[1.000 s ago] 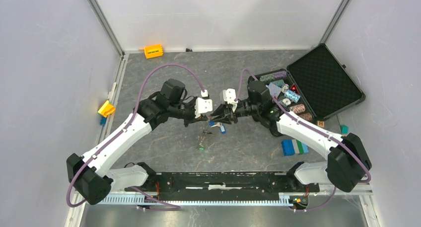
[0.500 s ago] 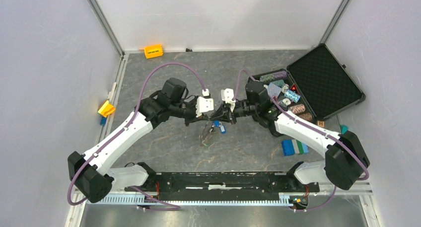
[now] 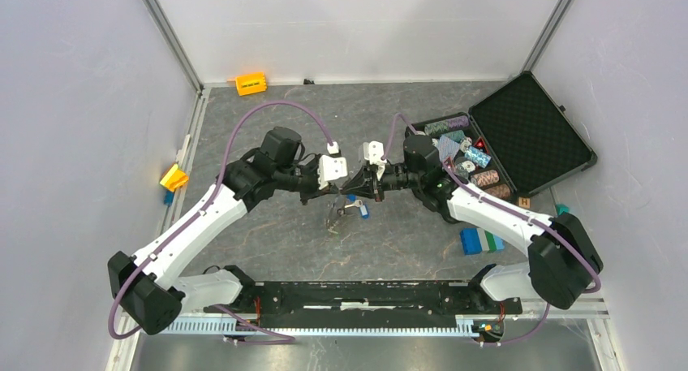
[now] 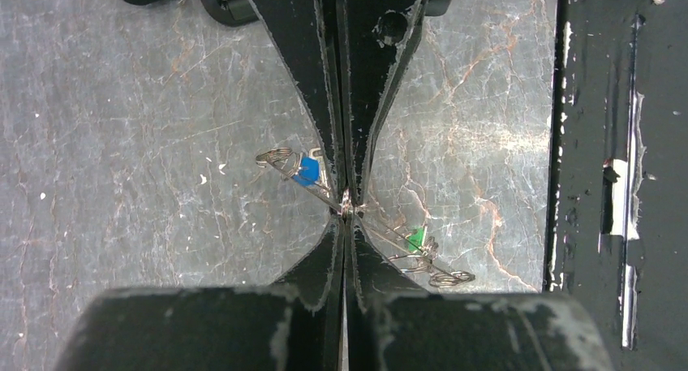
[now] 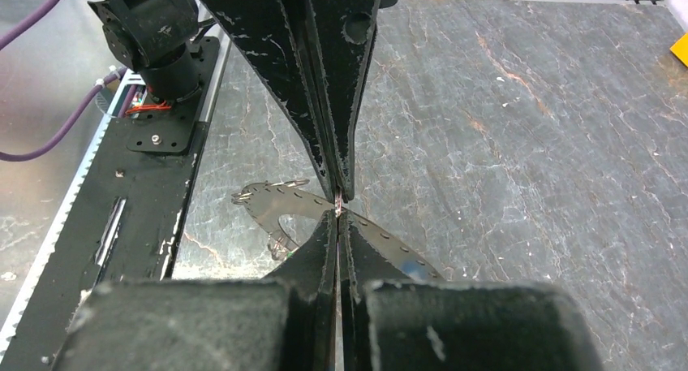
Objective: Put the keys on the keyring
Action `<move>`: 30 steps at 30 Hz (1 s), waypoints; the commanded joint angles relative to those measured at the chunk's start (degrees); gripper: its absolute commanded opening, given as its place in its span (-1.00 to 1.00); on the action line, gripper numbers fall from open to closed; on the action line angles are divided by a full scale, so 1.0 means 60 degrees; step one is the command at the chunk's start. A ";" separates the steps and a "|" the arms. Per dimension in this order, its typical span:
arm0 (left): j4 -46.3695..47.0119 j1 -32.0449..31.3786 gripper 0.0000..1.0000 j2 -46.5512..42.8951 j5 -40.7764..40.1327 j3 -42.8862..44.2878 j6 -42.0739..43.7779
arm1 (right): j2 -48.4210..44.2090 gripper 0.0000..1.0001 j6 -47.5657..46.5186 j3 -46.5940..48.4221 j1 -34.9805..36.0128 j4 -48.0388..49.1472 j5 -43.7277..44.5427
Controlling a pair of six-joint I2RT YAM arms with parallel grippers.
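Observation:
The keyring [image 5: 276, 199] is a flat silvery ring with a row of small holes, held off the grey table between both arms. In the left wrist view it shows edge-on as a thin line. My left gripper [image 4: 347, 214] is shut on its rim. My right gripper [image 5: 337, 213] faces it tip to tip and is shut on the same stretch of rim. A key with a blue tag [image 4: 307, 170] and a key with a green tag [image 4: 415, 239] hang on the ring by wire loops, one on each side of the fingers. From above, the ring [image 3: 334, 218] dangles below the meeting grippers.
An open black case [image 3: 531, 135] at the right holds several striped chips [image 3: 469, 153]. Blue and green blocks [image 3: 480, 240] lie near the right arm. An orange block [image 3: 251, 84] and a yellow block [image 3: 174, 177] sit at the far and left edges. A black rail [image 3: 365, 294] runs along the near edge.
My right gripper has shut on the keyring's rim. The ring's lower end, with the green-tagged key, is still held off the table. Both wrists have shifted slightly.

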 commanded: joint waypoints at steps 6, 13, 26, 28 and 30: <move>0.0913 -0.0085 -0.96 -0.0356 -0.0098 0.0409 -0.0148 | 0.0359 -1.00 0.0636 -0.0350 0.0073 0.0926 0.0418; 0.0056 -0.0150 -0.96 -0.0430 0.1021 0.0679 0.0949 | 0.0644 -1.00 0.0829 -0.0708 0.0136 0.1553 0.0349; -0.0037 -0.0140 -0.66 -0.0623 0.0598 0.0550 0.1242 | 0.0533 -1.00 0.0885 -0.0809 0.0123 0.1997 -0.0343; -0.0031 -0.0130 -0.32 -0.0755 0.0209 0.0408 0.1287 | 0.0471 -1.00 0.0904 -0.0768 0.0079 0.1944 -0.0366; -0.0040 -0.0130 0.02 -0.0908 -0.0232 0.0282 0.1347 | 0.0387 -1.00 0.0932 -0.0725 0.0028 0.1916 -0.0383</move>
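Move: Both grippers are already shut on the same small wire loop of the keyring, so the loop lies at both fingertips. The keyring's plate hangs about 5 cm below either hand and some 2 cm back, and its green tag roughly 5 cm back and 8 cm down. The loose blue-tagged key lies on the table, about 5 cm to the right of the left hand and level with it, some 20 cm below. With both grippers still pinching the wire loop, shift them together about 1 cm left, nudging forward first, then back and down 1–1.5 cm over the table. Then open the left gripper to a bit under half and lift it about 1 cm clear of the loop, while the right gripper keeps its pinch. ##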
